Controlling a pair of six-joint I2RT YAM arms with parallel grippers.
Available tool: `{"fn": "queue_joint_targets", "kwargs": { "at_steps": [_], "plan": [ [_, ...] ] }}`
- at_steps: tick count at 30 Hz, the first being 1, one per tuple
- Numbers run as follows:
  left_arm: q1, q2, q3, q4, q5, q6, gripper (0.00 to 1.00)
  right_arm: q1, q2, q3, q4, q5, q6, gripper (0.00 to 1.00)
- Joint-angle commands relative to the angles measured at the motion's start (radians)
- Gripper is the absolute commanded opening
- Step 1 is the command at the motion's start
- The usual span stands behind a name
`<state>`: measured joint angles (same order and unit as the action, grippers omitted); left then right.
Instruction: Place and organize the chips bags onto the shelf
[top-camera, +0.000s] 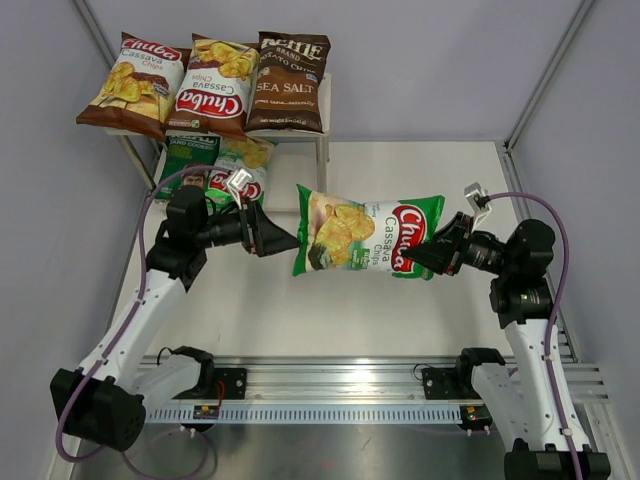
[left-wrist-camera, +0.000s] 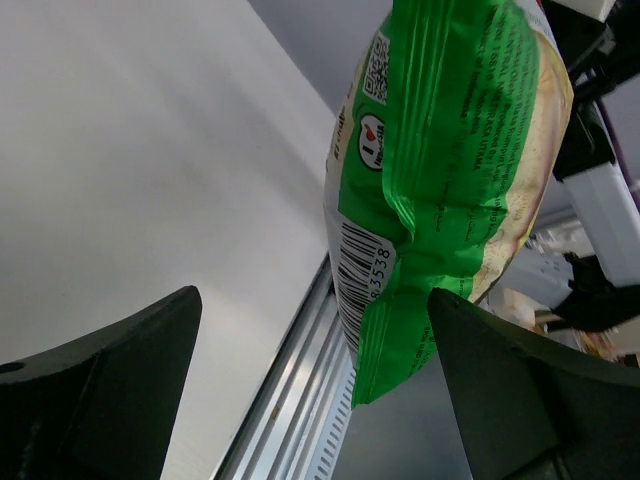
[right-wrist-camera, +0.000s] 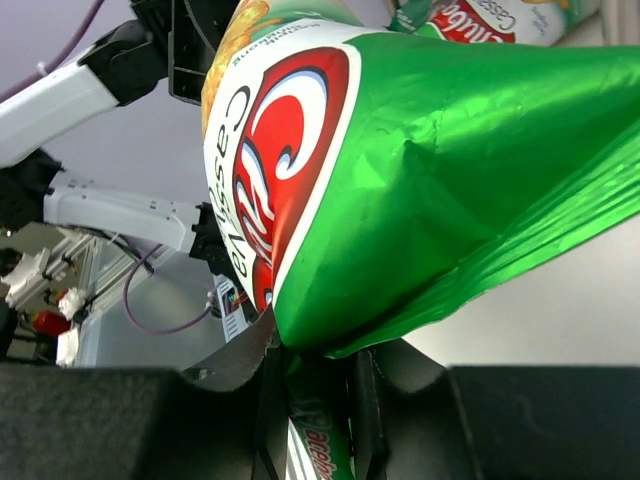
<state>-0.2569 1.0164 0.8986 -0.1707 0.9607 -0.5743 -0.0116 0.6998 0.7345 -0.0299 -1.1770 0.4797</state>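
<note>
A green Chuba Cassava chips bag (top-camera: 365, 232) hangs sideways above the table's middle, and my right gripper (top-camera: 425, 255) is shut on its right end. In the right wrist view the bag (right-wrist-camera: 420, 150) fills the frame, its seam pinched in the gripper (right-wrist-camera: 315, 400). My left gripper (top-camera: 285, 240) stands open just left of the bag. Its wrist view shows the bag's barcode end (left-wrist-camera: 450, 150) hanging ahead of the gripper (left-wrist-camera: 315, 370), untouched. The shelf (top-camera: 326, 110) at the back left carries two brown Chuba bags (top-camera: 130, 85) (top-camera: 215, 85) and a Kettle Sea Salt bag (top-camera: 290, 80) on top. Below lie a dark green bag (top-camera: 195, 165) and a green Chuba bag (top-camera: 250, 158).
A white table (top-camera: 400, 320) lies under the held bag. An aluminium rail (top-camera: 320, 385) with both arm bases runs along the near edge. Grey walls and metal posts (top-camera: 545, 75) close in the back and sides.
</note>
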Motion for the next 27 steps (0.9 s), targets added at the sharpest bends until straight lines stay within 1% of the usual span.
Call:
{"fn": "queue_joint_targets", "kwargs": {
  "at_steps": [1, 2, 3, 7, 11, 12, 13, 15, 16, 20, 22, 23, 24, 26, 27],
  "plan": [
    [-0.057, -0.018, -0.027, 0.216, 0.150, -0.083, 0.99, 0.007, -0.023, 0.025, 0.142, -0.090, 0.031, 0.20],
    [-0.071, -0.024, -0.038, 0.247, 0.167, -0.100, 0.99, 0.007, -0.026, 0.025, 0.142, -0.089, 0.031, 0.20],
    [-0.096, -0.044, -0.053, 0.299, 0.177, -0.113, 0.99, 0.034, -0.029, 0.025, 0.143, -0.088, 0.031, 0.20],
    [-0.120, -0.071, -0.078, 0.388, 0.193, -0.182, 0.99, 0.047, -0.042, 0.020, 0.166, -0.104, 0.037, 0.20],
    [-0.146, -0.053, -0.090, 0.480, 0.187, -0.248, 0.99, 0.073, -0.048, 0.011, 0.216, -0.128, 0.059, 0.20],
    [-0.159, -0.047, -0.096, 0.567, 0.190, -0.272, 0.99, 0.078, -0.049, 0.009, 0.216, -0.131, 0.057, 0.20],
    [-0.165, -0.042, -0.105, 0.629, 0.194, -0.338, 0.99, 0.079, -0.048, 0.012, 0.205, -0.136, 0.040, 0.20],
    [-0.168, -0.035, -0.132, 0.777, 0.213, -0.404, 0.99, 0.084, -0.046, 0.025, 0.147, -0.125, -0.008, 0.20],
    [-0.168, -0.033, -0.133, 0.799, 0.217, -0.439, 0.99, 0.084, -0.048, 0.040, 0.090, -0.110, -0.054, 0.20],
    [-0.168, -0.045, -0.116, 0.795, 0.234, -0.438, 0.99, 0.082, -0.039, 0.065, -0.006, -0.073, -0.139, 0.20],
    [-0.165, -0.059, -0.102, 0.745, 0.236, -0.409, 0.99, 0.084, -0.028, 0.065, -0.027, -0.058, -0.167, 0.19],
    [-0.163, -0.062, -0.098, 0.723, 0.224, -0.397, 0.99, 0.084, -0.022, 0.065, -0.022, -0.053, -0.167, 0.18],
    [-0.165, -0.067, -0.084, 0.658, 0.210, -0.380, 0.99, 0.082, -0.016, 0.063, -0.007, -0.055, -0.161, 0.18],
    [-0.165, -0.059, -0.066, 0.582, 0.166, -0.325, 0.99, 0.084, -0.006, 0.051, 0.018, -0.061, -0.145, 0.18],
    [-0.166, -0.052, -0.061, 0.541, 0.148, -0.317, 0.99, 0.084, -0.006, 0.046, 0.066, -0.065, -0.129, 0.18]
  ]
}}
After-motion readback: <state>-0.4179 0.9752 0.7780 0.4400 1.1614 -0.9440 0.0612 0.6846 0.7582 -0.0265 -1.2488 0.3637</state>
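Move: The green Chuba bag hangs sideways between the hands, pinched at its right end by the right hand, its middle roughly 9 cm left and 3 cm ahead of that hand. From the open left hand its middle is about 15 cm right, 2 cm back and 4 cm higher. The free lower-shelf space is some 28 cm ahead, 3 cm left and 17 cm below; the shelved green Chuba bag lies about 15 cm left of that space, level with it. The left hand draws back about 7 cm while rising some 5 cm and edging right, swinging clockwise about 20 degrees and levelling its fingers, so that its wide-open jaws come around the bag's free end without closing. The right hand keeps its pinch on the other end and brings the bag about 3 cm back and slightly left, turning a little counter-clockwise, then easing to a near stop. ##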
